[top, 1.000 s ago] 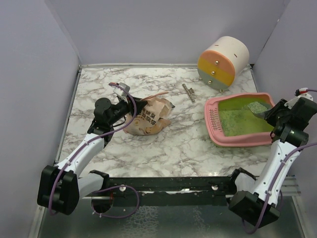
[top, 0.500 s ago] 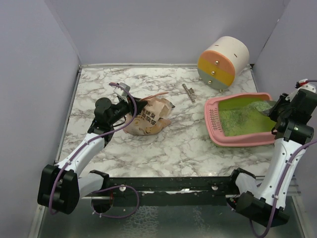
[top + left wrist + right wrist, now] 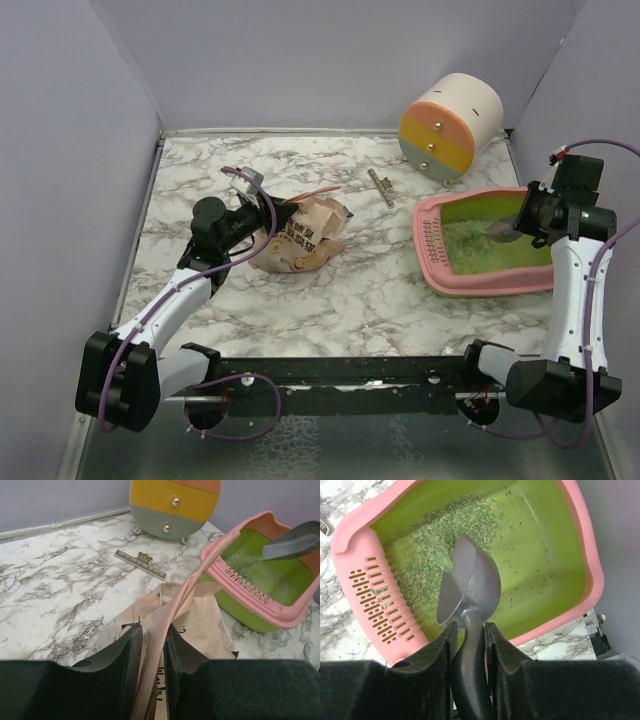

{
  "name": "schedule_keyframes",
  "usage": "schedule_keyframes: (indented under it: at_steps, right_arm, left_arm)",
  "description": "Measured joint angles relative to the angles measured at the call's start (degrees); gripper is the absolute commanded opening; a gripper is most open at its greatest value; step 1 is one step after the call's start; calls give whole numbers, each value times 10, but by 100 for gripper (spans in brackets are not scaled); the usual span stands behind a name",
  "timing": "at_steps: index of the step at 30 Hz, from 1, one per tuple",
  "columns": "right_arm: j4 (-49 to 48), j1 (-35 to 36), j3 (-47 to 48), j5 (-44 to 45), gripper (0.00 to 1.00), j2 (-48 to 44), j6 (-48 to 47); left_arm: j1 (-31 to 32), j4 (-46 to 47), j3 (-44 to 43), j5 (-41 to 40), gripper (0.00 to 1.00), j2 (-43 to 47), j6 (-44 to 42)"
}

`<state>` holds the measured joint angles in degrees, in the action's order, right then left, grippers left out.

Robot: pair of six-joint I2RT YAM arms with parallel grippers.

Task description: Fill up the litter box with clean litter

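The litter box [image 3: 430, 245] stands at the right of the table, its pink rim [image 3: 375, 600] round a lime-green inside. Clean litter [image 3: 430, 545] lies as a speckled patch over its left half [image 3: 462, 240]. My right gripper [image 3: 469, 627] is shut on the dark handle of a silver scoop [image 3: 470, 587], which tilts mouth-down over the tray with granules at its lip. From above, the scoop [image 3: 505, 228] hangs over the box's far right. My left gripper [image 3: 152, 630] is shut on the pink strap of the tan paper bag [image 3: 200, 615], which lies crumpled mid-table [image 3: 300, 238].
A round cream drum [image 3: 450, 125] with orange, yellow and grey bands stands behind the litter box. A small metal ruler-like strip [image 3: 380, 187] lies between bag and drum. Lilac walls close in the table on three sides.
My right arm has moved slightly inward over the litter box, and the scoop has tipped somewhat, spilling its litter. The left arm and bag have not moved.
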<state>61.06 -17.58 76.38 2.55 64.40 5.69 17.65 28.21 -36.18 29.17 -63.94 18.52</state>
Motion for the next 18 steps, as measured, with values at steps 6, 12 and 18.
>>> schedule_keyframes:
  at_steps: [6, 12, 18]
  right_arm:
    - [27, 28, 35, 34, 1, 16, 0]
    - [34, 42, 74, 44, 1, 20, -1]
    - [32, 42, 76, -70, 1, 16, -11]
  left_arm:
    - [0, 0, 0, 0, 26, 0, 0]
    - [0, 0, 0, 0, 16, -1, 0]
    - [0, -2, 0, 2, 0, -1, -3]
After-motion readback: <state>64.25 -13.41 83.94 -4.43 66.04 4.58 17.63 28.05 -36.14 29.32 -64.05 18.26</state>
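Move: The bag rim already lies between the left hand's parted fingers, with the bag's middle about 5 cm to that hand's right and some 12 cm below, level with it fore and aft. The right hand holds the scoop over the litter box, whose middle is roughly 4 cm ahead, 3 cm left and 17 cm below; from this hand the bag's middle is about 44 cm left, 5 cm ahead and 14 cm below, and the ruler 24 cm left, 17 cm ahead and 22 cm below. Keeping its grip on the scoop handle, the right hand first lifts about 3 cm off its pouring place above the litter box, then swings left, nearly 4 cm by the end and gathering speed, towards the bag, with a slight drift forward and a counter-clockwise turn of some 10 degrees. Late in this, the left hand stays where it is and shuts its fingers most of the way, pinching the bag rim that had lain between them. ##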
